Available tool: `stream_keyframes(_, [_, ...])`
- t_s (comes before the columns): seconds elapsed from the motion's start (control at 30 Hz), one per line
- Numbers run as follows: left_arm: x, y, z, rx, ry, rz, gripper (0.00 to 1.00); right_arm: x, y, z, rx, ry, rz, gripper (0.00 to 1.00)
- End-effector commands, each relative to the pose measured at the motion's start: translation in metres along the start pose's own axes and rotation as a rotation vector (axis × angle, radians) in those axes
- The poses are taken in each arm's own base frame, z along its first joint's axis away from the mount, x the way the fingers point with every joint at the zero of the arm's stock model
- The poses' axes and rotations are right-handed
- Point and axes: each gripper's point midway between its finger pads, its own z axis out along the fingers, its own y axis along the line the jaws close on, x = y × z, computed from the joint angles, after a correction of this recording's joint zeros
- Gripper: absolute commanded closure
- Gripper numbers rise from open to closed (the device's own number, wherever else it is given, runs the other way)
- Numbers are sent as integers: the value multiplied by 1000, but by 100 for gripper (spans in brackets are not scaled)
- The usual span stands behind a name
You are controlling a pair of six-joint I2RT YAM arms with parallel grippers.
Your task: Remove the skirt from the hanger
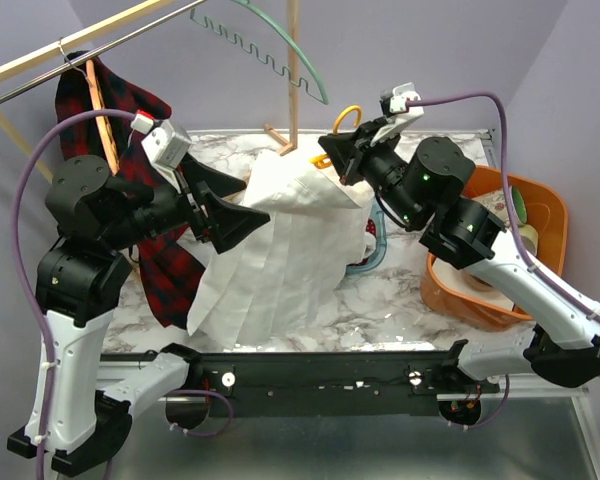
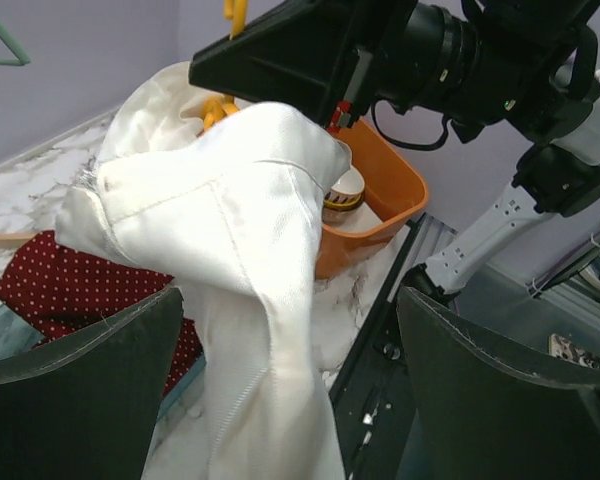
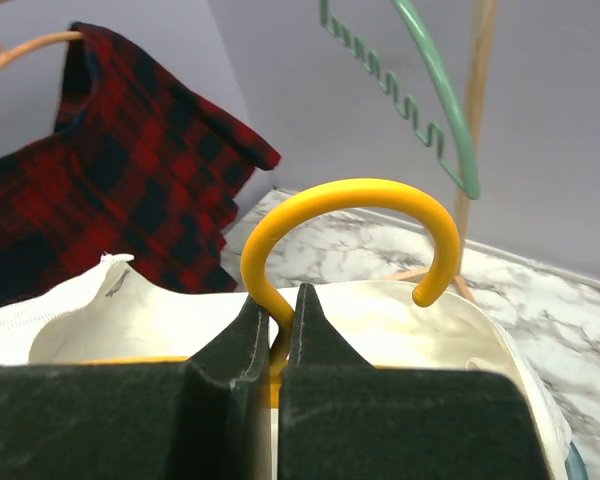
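The white skirt [image 1: 280,250] hangs from a yellow hanger [image 1: 348,118] held up over the table. In the right wrist view my right gripper [image 3: 283,318] is shut on the hanger's neck [image 3: 280,300], just under its yellow hook. The skirt's waistband [image 3: 400,320] spreads out behind the fingers. From above, the right gripper [image 1: 338,160] sits at the skirt's top right. My left gripper [image 1: 252,203] is at the skirt's left edge and stands open. In the left wrist view a fold of the skirt [image 2: 260,260] hangs between the wide-apart jaws of the left gripper [image 2: 290,370], apart from both pads.
A red plaid garment [image 1: 120,110] hangs on the wooden rack at back left. An empty green hanger [image 1: 280,50] hangs above the rack post [image 1: 293,70]. An orange bin [image 1: 545,215] stands at right. A red dotted cloth [image 2: 70,290] lies beneath the skirt.
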Motion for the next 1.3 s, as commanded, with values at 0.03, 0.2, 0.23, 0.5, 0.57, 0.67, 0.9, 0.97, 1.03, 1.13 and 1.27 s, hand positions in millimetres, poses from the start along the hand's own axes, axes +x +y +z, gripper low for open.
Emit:
stream_keyframes(0.03, [16,-4,0,63,31,42,1,-39,-24,-1,150,-87,-2,99])
stream_keyframes(0.2, [31,23,2,-59,82,37,1,-54,-26,-3,146,-115,-7,99])
stream_keyframes(0.23, [32,30,3,-94,80,36,1,-56,-26,-3,137,-120,-6,99])
stream_keyframes(0.5, [35,30,4,-76,81,43,14,-71,-36,-7,161,-144,1,99])
stream_keyframes(0.57, [33,30,3,-85,74,50,37,-75,-41,-9,170,-155,-2,99])
stream_keyframes(0.67, [31,27,0,-87,69,56,73,-82,-53,-11,194,-164,-2,99])
stream_keyframes(0.9, [23,31,-4,-138,51,54,100,-98,-107,-16,307,-187,20,99])
stream_keyframes(0.97, [16,38,-6,-190,37,57,100,-103,-122,-20,328,-193,31,99])
stream_keyframes(1.03, [16,45,-8,-240,48,46,100,-106,-135,-25,354,-200,36,99])
stream_keyframes(1.13, [10,55,-11,-308,36,35,100,-113,-141,-34,360,-226,52,99])
stream_keyframes(1.27, [7,72,-18,-418,17,22,100,-126,-148,-47,375,-263,79,99])
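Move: The white skirt's near left edge hangs just off the open left fingers: about 3 cm ahead, 3 cm to the right and 4 cm lower. Its yellow hanger, already shut in the right hand, is some 12 cm ahead and 12 cm right of the left hand. The basin with the dotted cloth lies about 24 cm ahead, 10 cm right and 45 cm below the left hand. From the right hand, the skirt's edge is roughly 9 cm back, 9 cm left and 4 cm down. Sinking about 4 cm and easing a little forward, the left hand shuts its open fingers on the skirt's left edge, then carries it some 3 cm forward, turning counter-clockwise. The right hand keeps hold of the hanger and draws it about 11 cm right, away from the left hand, also forward and up, turning some 15 degrees clockwise. ##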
